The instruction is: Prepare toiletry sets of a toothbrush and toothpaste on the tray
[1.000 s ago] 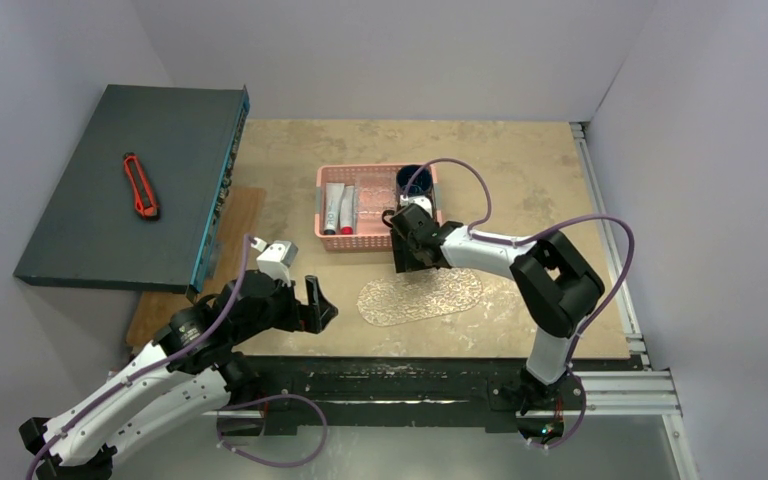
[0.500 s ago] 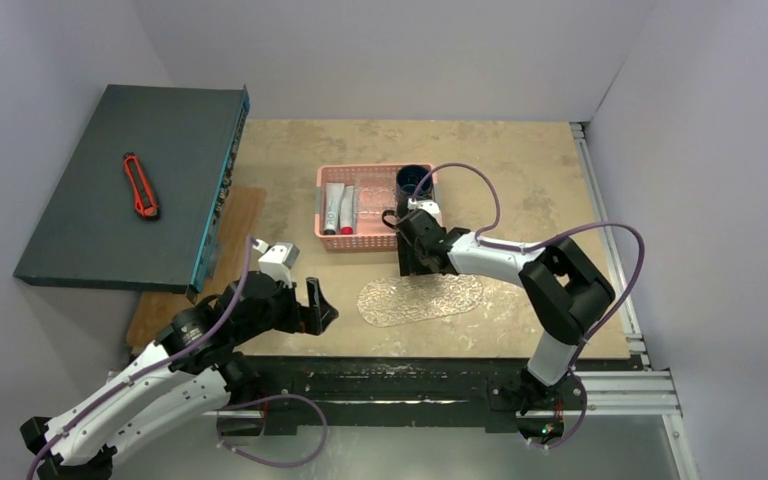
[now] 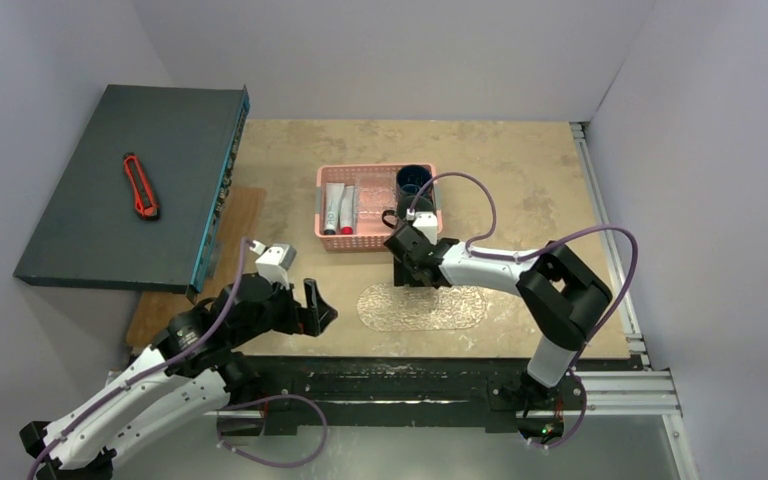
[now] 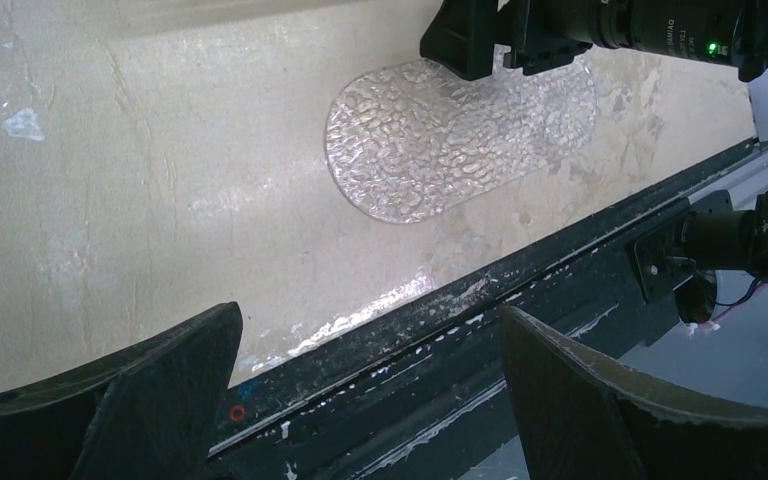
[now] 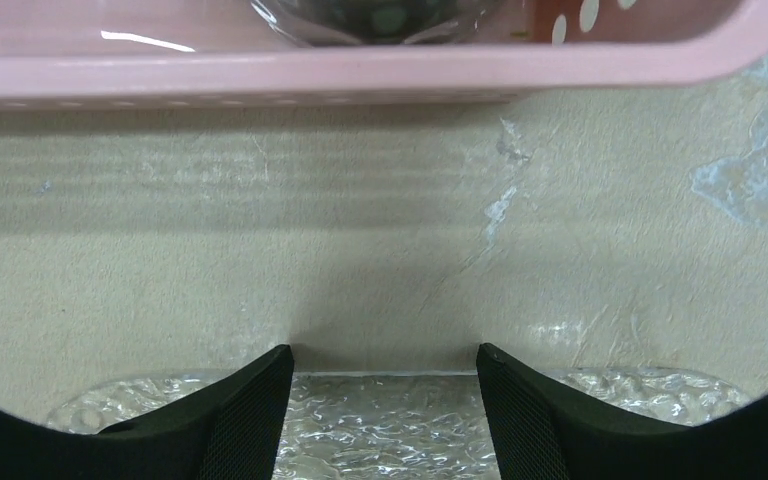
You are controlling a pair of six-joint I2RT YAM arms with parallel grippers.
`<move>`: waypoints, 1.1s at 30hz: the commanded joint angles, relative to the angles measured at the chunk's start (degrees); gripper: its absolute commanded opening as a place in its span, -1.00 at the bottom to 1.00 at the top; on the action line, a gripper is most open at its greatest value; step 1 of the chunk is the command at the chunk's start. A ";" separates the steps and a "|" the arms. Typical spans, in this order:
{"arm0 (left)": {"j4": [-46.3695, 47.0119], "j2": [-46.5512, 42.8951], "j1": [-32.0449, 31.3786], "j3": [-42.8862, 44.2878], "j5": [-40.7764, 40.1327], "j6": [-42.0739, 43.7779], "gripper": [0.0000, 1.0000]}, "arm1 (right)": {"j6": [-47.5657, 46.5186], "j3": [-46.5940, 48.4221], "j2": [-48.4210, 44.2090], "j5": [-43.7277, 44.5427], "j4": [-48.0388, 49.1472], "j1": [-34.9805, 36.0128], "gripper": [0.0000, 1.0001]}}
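Note:
The clear bumpy oval tray (image 3: 445, 310) (image 4: 430, 150) lies flat on the table, in front of the pink basket (image 3: 375, 238). My right gripper (image 3: 408, 270) (image 5: 383, 350) is open, its fingertips (image 5: 250, 400) set down at the tray's far edge (image 5: 380, 425) with that edge running between them. In the basket are two silvery toothpaste tubes, one with a red cap (image 3: 338, 210), and a blue mug (image 3: 413, 180). I cannot make out a toothbrush. My left gripper (image 3: 318, 305) (image 4: 370, 315) hangs open and empty over the table's near edge, left of the tray.
A dark grey box (image 3: 110, 220) with an orange utility knife (image 3: 140, 186) fills the far left. A wooden board (image 3: 230, 215) lies beside it. The pink basket wall (image 5: 380, 80) is just beyond my right fingers. A black rail (image 4: 520, 290) runs along the near edge.
The tray has turned from a slant to lying level across the table, pushed by my right gripper, which moved slightly nearer. The left arm has not moved.

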 commanded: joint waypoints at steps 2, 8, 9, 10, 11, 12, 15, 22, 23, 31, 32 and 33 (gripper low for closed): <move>0.56 -1.71 -0.17 -0.43 -0.15 0.30 1.00 | 6.70 -2.16 0.66 -1.23 -7.18 2.31 0.40; -0.05 -3.12 -0.17 -0.57 -0.47 0.28 1.00 | 8.89 -2.92 -0.10 -1.51 -7.98 4.58 0.40; -0.13 -3.22 -0.18 -0.60 -0.46 0.25 1.00 | 9.20 -2.92 -0.10 -1.58 -8.08 5.02 0.40; -0.22 -3.31 -0.16 -0.55 -0.46 0.26 1.00 | 9.43 -2.87 -0.10 -1.60 -8.20 5.46 0.40; -0.38 -3.37 -0.16 -0.48 -0.46 0.25 1.00 | 9.69 -2.79 -0.02 -1.60 -8.31 5.83 0.40; -0.46 -3.40 -0.16 -0.40 -0.43 0.22 1.00 | 9.87 -2.70 -0.01 -1.60 -8.36 6.19 0.40; -0.62 -3.66 -0.16 -0.18 -0.36 0.18 1.00 | 10.04 -2.14 0.01 -1.48 -8.62 6.91 0.40; -0.92 -3.23 -0.17 0.56 -0.20 0.19 1.00 | 9.12 1.94 -2.06 0.59 -11.83 7.08 0.41; -1.17 -3.05 -0.20 0.88 -0.12 0.30 1.00 | 8.87 2.75 -2.42 0.65 -12.60 7.08 0.42; -3.96 -1.99 -0.16 4.80 -1.52 2.39 1.00 | 4.80 9.83 -5.89 4.43 -17.84 6.91 0.43; -4.43 -1.81 -0.21 5.52 -1.97 2.77 1.00 | 4.26 10.76 -6.24 5.07 -18.74 6.86 0.43; -4.81 -1.57 -0.18 6.52 -2.22 3.16 1.00 | 3.85 11.84 -6.59 5.80 -19.76 6.78 0.43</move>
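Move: The clear textured tray lies flat just in front of my right hand's fingertips. Its middle is about 6 cm back and 1 cm right of the hand point, some 1 cm below it. The green mug stands in the pink basket about 17 cm ahead, straight out. The basket's middle is roughly 19 cm ahead and 9 cm left. From my left hand the tray lies about 8 cm ahead, 22 cm right and 15 cm below. With my right fingertips low and parted at the tray's far edge, I keep pushing it back towards the near edge of the table, about 4.5 cm, easing a little left on the way. Then I lift straight off it, some 3 cm up, fingers still pointing down and forward and staying open. ##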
